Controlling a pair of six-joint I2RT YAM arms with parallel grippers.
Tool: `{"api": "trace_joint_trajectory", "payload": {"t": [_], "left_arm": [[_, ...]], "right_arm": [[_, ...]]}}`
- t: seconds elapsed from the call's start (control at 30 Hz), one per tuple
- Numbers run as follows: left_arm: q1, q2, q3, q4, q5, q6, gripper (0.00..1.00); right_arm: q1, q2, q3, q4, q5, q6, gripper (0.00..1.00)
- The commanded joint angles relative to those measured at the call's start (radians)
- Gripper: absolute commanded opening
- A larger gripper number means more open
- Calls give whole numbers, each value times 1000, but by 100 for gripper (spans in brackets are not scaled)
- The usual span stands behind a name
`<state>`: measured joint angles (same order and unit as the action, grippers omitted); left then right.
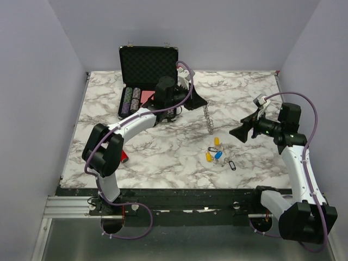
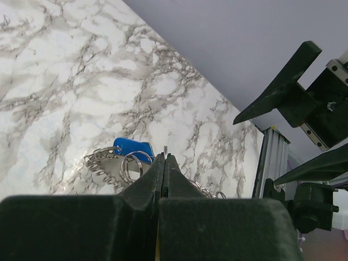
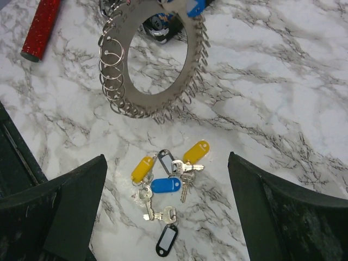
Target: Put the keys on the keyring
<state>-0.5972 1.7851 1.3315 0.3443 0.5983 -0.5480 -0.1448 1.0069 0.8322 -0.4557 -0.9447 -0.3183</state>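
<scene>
The keyring (image 1: 208, 120), a silvery ring fringed with small split rings, hangs upright above the marble table with its top edge pinched by my left gripper (image 1: 201, 102). In the left wrist view the gripper (image 2: 165, 159) is shut on the keyring (image 2: 109, 166), and a blue tag (image 2: 133, 148) shows behind it. The keys (image 1: 217, 152), with yellow, blue and black tags, lie in a loose cluster on the table. My right gripper (image 1: 242, 130) hovers open to their right. From the right wrist, the keys (image 3: 168, 182) lie below the open gripper (image 3: 167, 163), with the keyring (image 3: 147, 60) beyond.
An open black case (image 1: 148, 64) with poker chips (image 1: 132, 98) stands at the back left. A red glittery cylinder (image 1: 125, 157) lies beside the left arm, also seen as the red cylinder (image 3: 41, 27). The table's front edge (image 1: 163, 187) runs before the arm bases.
</scene>
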Motion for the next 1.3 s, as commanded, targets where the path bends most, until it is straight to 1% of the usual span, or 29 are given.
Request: {"api": "trace_joint_trajectory", "payload": {"t": [0.0,0.23,0.27,0.37,0.43,0.57,0.63,0.7,0.77,0.8,0.87,0.9,0.97,1.07,1.13,1.2,1.23,1.27], "left_arm": [[0,2,29,-65,-6,-32,0],[0,74,80,-142,-29,-41,0],[0,92,113,-162,-35,-38,0],[0,186,306,-283,-66,-38,0],[0,249,415,-303,-97,-85,0],[0,377,592,-256,-179,-205,0],[0,451,658,-167,-201,-300,0],[-9,543,757,-99,-219,-410,0],[-30,644,889,-62,-241,-493,0],[-47,710,987,-67,-258,-513,0],[-82,817,1140,-74,-307,-567,0],[-96,853,1179,-67,-334,-599,0],[-128,892,1181,-32,-402,-648,0],[-174,896,1140,-39,-480,-656,0],[-200,908,1146,-56,-500,-664,8],[-219,925,1169,-83,-509,-673,22],[-226,932,1175,-100,-506,-678,26],[-228,935,1170,-103,-500,-684,27]], "right_arm": [[-7,-13,-18,49,-19,-5,100],[-9,-21,-16,45,-6,-8,100],[-9,-21,-13,43,1,-8,100],[-9,-21,-19,64,46,11,100],[-10,-27,-24,95,111,48,100],[-21,-31,-33,161,282,148,100],[-22,-33,-30,187,377,188,100],[-24,-34,-28,207,475,218,100],[-32,-40,-28,224,582,245,100],[-36,-40,-28,230,628,251,100],[-44,-42,-25,238,696,262,100],[-47,-45,-27,241,713,265,100],[-50,-48,-28,244,722,265,100],[-52,-48,-28,242,721,266,100],[-50,-50,-28,242,718,266,100],[-50,-53,-28,242,716,266,100],[-52,-53,-28,242,713,266,100],[-50,-54,-30,242,710,266,100]]}}
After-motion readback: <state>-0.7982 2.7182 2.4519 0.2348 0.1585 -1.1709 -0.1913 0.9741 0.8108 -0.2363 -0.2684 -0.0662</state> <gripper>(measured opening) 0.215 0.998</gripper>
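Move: The keyring, one blue tag on it, already hangs from the left fingertips. The bare table it is taken to lies about 11 cm ahead and 19 cm right of that hand, 20 cm below. The keys and tags lie some 10 cm back and 6 cm right of the left hand; the poker case about 16 cm ahead and 30 cm left. From the open right hand, that bare spot is roughly 17 cm ahead and 6 cm right, 15 cm down. The keyring is carried right by the left hand, dipping about 4 cm at first, then rising as it swings forward over the table, finally sinking and easing back while still going right, some 20 cm across in all. The wrist tips the fingers downward, and they begin to part only at the end. The empty right hand stays wide open, moving right and forward about 13 cm and turning some 40 degrees clockwise. ##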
